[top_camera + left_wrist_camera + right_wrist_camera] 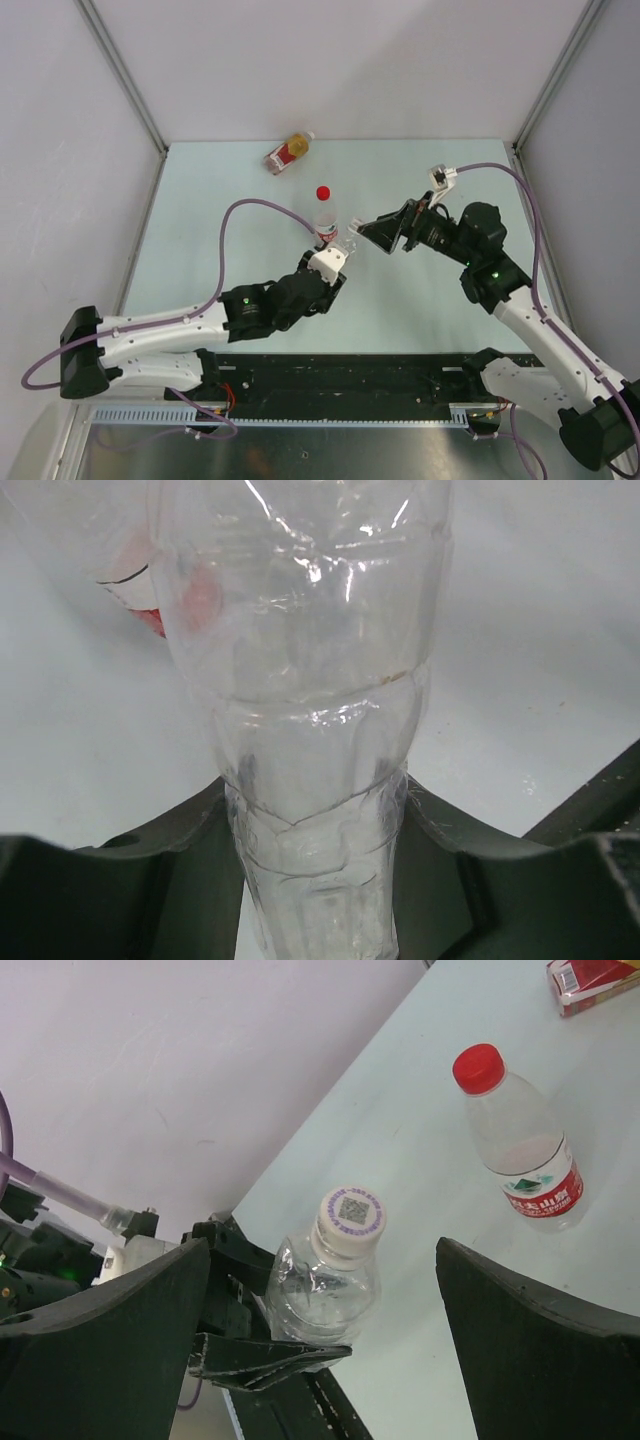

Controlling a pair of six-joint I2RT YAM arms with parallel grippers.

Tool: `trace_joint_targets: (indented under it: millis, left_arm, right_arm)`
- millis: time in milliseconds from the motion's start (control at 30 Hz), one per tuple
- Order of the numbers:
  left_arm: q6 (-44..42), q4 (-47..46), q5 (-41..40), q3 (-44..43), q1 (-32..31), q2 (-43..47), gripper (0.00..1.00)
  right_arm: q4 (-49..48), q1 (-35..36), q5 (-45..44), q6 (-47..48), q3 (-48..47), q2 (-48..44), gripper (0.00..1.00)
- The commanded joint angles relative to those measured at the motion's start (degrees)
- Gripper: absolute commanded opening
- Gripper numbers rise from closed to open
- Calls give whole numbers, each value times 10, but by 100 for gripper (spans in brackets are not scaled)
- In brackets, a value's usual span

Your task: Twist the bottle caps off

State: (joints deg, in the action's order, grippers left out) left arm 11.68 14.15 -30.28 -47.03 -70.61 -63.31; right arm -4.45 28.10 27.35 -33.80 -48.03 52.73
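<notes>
My left gripper (pixel 337 263) is shut on the lower body of a clear unlabelled bottle (pixel 310 680), squeezing it between both fingers (pixel 470 875). The bottle is tilted toward my right gripper (pixel 372 232). Its white cap (pixel 352 1215), printed in purple with a square code, faces the right wrist camera. That cap sits just ahead of the right gripper (pixel 322 1260), whose jaws stand wide open and touch nothing. A second bottle (pixel 525 1160) with a red-white label and a red cap (pixel 478 1068) stands upright on the table behind.
A short amber bottle (pixel 288 152) with a red-yellow label lies on its side near the table's far edge. The standing red-capped bottle (pixel 325 220) is close behind the held one. Grey walls enclose the pale green table (pixel 420 300) on three sides.
</notes>
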Motion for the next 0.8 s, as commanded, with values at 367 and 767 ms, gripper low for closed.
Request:
trace_joint_targets:
  millis: [367,767]
  left_arm:
    - [21,34,-44,-59,-14,-40,0]
    - [29,45,-46,-65,-26,-49,0]
  right_arm:
    - [32,-2,-43,-25,-44,39,88]
    - [11,-3,-24,-63,-44,74,56]
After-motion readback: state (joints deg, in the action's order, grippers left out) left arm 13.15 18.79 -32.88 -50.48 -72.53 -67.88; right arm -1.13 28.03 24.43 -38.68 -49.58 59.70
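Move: The clear bottle's white cap lies about 2 cm ahead of the right hand, 1 cm to its left and 3 cm lower, with the bottle's body leaning down and back into the left hand, its middle roughly 2 cm back, 4 cm left and 11 cm below the right hand. The red-capped bottle stands about 16 cm ahead of the right hand, 8 cm left and 21 cm lower. From the left hand the white cap is some 7 cm ahead, 5 cm right and 12 cm up. The right hand creeps forward, then sinks as it goes on, about 4 cm down and 2.5 cm forward in all, its fingers tipping some 10 degrees downward and starting to close around the clear bottle's white cap, from wide open to a little over half; whether they already touch the cap can't be seen. The left hand keeps its grip on the bottle, holding it up nearly in place, sinking only about 1 cm and rolling some 5 degrees so that the cap leans a touch to the right. ##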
